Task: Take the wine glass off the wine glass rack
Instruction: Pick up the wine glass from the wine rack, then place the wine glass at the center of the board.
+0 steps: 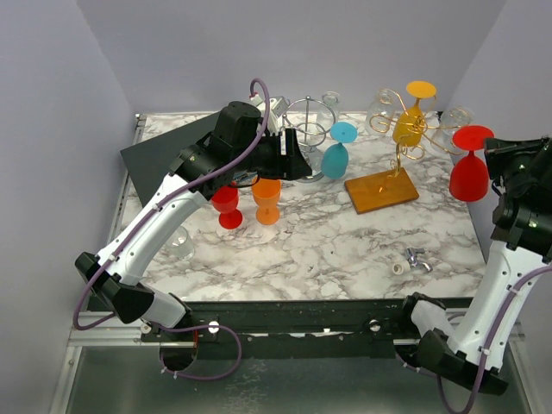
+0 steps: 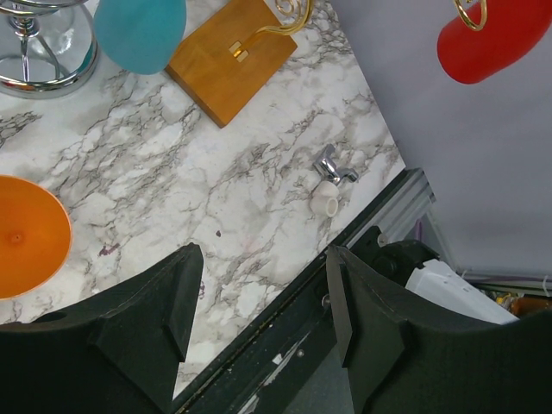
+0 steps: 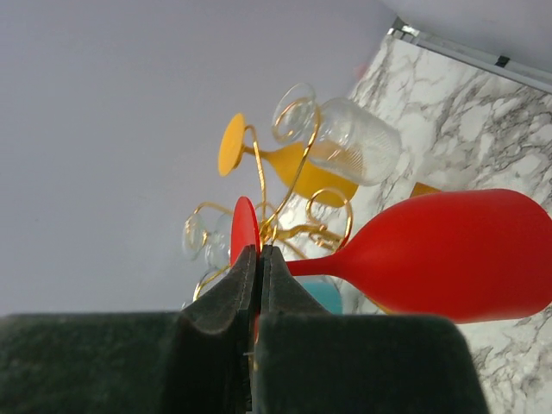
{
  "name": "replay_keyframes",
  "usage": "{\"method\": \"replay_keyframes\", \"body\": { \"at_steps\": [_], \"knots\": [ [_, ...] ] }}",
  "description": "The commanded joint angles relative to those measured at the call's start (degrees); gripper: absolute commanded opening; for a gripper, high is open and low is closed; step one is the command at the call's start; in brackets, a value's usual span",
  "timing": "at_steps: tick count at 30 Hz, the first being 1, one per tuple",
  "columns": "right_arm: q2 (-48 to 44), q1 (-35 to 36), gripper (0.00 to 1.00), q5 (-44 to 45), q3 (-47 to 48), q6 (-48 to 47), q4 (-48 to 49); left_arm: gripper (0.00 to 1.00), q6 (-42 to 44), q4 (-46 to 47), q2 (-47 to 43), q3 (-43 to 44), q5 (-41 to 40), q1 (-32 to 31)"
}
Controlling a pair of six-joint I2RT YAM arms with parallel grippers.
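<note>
The red wine glass (image 1: 470, 177) is held upside down just to the right of the gold wire wine glass rack (image 1: 405, 138), which stands on a wooden base (image 1: 381, 190). My right gripper (image 3: 260, 254) is shut on the edge of its round red foot (image 3: 244, 226), and the bowl (image 3: 457, 254) hangs down below it. The stem passes close to a gold loop (image 3: 332, 216) but does not rest in it. A yellow glass (image 1: 408, 125) and clear glasses (image 1: 382, 108) hang on the rack. My left gripper (image 2: 263, 285) is open and empty above the marble table.
A teal glass (image 1: 336, 155) hangs by a chrome rack (image 1: 309, 129). A small red glass (image 1: 228, 205) and an orange glass (image 1: 267, 200) stand under the left arm. There is also a clear glass (image 1: 179, 241), a dark mat (image 1: 168, 151) and a small metal part (image 1: 414, 257).
</note>
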Motion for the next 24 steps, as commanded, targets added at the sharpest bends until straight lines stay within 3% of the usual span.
{"method": "replay_keyframes", "body": {
  "at_steps": [1,12,16,24],
  "knots": [
    [-1.95,-0.25,0.01,-9.40,5.07,-3.48,-9.70,0.66,0.51,0.96,-0.37,0.25,1.44,-0.15],
    [0.50,-0.23,0.01,-35.85,17.56,-5.23,-18.41,0.66,-2.39,2.10,-2.79,-2.33,1.60,-0.14],
    [1.37,-0.22,0.01,-44.58,18.54,-0.39,-14.04,0.66,-4.92,5.73,-4.47,-4.61,3.43,-0.11],
    [6.70,-0.27,0.01,-54.84,21.12,16.26,6.02,0.67,-11.97,17.89,-5.16,-4.10,7.75,0.14]
  ]
}}
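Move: Some 40 cm to the right hand's left, about level with it in reach and roughly 7 cm lower, waits the open left gripper, towards which the held red glass is taken. On the way, the gold rack's hooks lie about 13 cm left, 9 cm ahead and 8 cm below; its yellow glass hangs about 14 cm left, 15 cm ahead and 11 cm below. From the left hand the red glass is about 39 cm right, level in reach and slightly higher. Swinging left, the right hand carries the red wine glass some 15 cm towards the left gripper, rising about 9 cm and drawing back some 5 cm, so that it travels on the near side of the gold rack. The wrist turns about 45 degrees counter-clockwise and tips up a little, fingers still shut on the stem just under the foot. Late on, the open left gripper lifts about 2 cm. ##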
